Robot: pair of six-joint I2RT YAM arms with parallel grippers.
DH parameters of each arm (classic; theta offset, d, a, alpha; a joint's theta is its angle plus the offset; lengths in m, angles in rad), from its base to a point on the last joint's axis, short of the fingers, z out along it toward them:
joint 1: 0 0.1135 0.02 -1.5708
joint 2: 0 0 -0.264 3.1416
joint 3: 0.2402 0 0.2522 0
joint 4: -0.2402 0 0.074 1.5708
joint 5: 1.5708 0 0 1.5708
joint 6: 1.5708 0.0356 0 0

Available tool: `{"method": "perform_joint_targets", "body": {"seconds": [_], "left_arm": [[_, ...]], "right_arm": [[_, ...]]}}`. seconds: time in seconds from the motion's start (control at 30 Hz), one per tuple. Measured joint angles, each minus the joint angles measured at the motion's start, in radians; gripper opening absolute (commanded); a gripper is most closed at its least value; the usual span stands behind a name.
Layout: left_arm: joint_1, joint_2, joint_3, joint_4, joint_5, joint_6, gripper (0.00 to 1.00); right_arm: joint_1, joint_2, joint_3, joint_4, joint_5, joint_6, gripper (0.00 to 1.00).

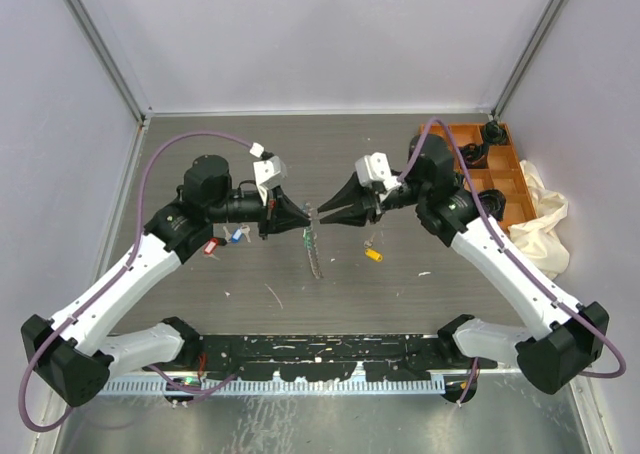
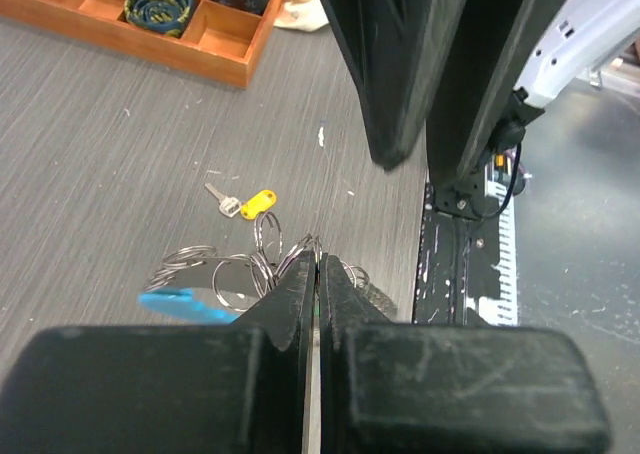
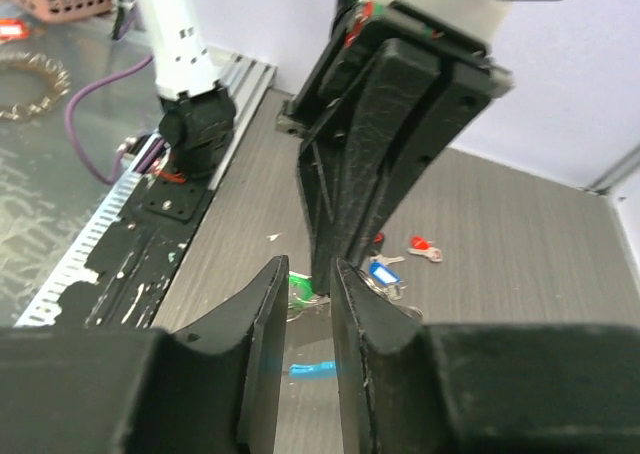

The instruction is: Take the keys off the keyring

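The keyring, a bunch of silvery rings and chain, hangs between the two grippers above mid-table. My left gripper is shut on its top; in the left wrist view the rings and a light-blue piece fan out past the closed tips. My right gripper faces it tip to tip, and its jaws stand slightly apart just short of the left fingertips. A green key hangs at the ring. Loose on the table lie a yellow key, a red key and a blue key.
A wooden compartment tray with dark coiled items stands at the back right, a white cloth beside it. A black paint-flecked rail runs along the near edge between the arm bases.
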Motion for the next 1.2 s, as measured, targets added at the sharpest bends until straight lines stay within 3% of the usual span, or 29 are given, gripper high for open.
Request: {"method": "perform_joint_targets", "body": {"seconds": [0.13, 0.33, 0.73, 0.87, 1.13, 1.2], "left_arm": [[-0.006, -0.006, 0.0, -0.045, -0.006, 0.049, 0.0], [-0.01, -0.005, 0.0, -0.064, -0.001, 0.078, 0.0], [-0.044, -0.006, 0.0, -0.059, 0.014, 0.089, 0.0], [-0.048, -0.007, 0.0, -0.061, 0.016, 0.093, 0.0], [-0.048, -0.022, -0.001, -0.067, 0.01, 0.113, 0.0], [-0.049, -0.028, -0.002, -0.071, 0.01, 0.113, 0.0]], "right_arm": [[0.051, 0.019, 0.0, -0.13, 0.019, -0.128, 0.29], [0.059, 0.025, 0.0, -0.198, 0.063, -0.208, 0.31], [0.07, 0.071, -0.001, -0.168, 0.14, -0.023, 0.3], [0.07, 0.089, -0.002, -0.141, 0.143, 0.069, 0.25], [0.07, 0.091, -0.002, -0.117, 0.135, 0.176, 0.02], [0.07, 0.091, -0.002, -0.116, 0.131, 0.189, 0.01]]}}
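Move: The wire ring of the keyring sits pinched at the left hand's fingertips, about 1 cm to the right of that hand's point; from the right hand it lies some 2 cm ahead, 3 cm left and 4 cm down. From the ring, the green tag hangs roughly 3 cm lower and 1 cm back, while the blue strip is about 4 cm ahead of it and 3 cm below. Down about 5 cm and a little to the left, the part-open right hand sinks to the wire ring beside the left fingertips, dipping its fingers slightly and rolling some 20 degrees about their length. Once there it closes, pinching the ring tip to tip with the left hand, which keeps its hold and draws back about 2 cm. ##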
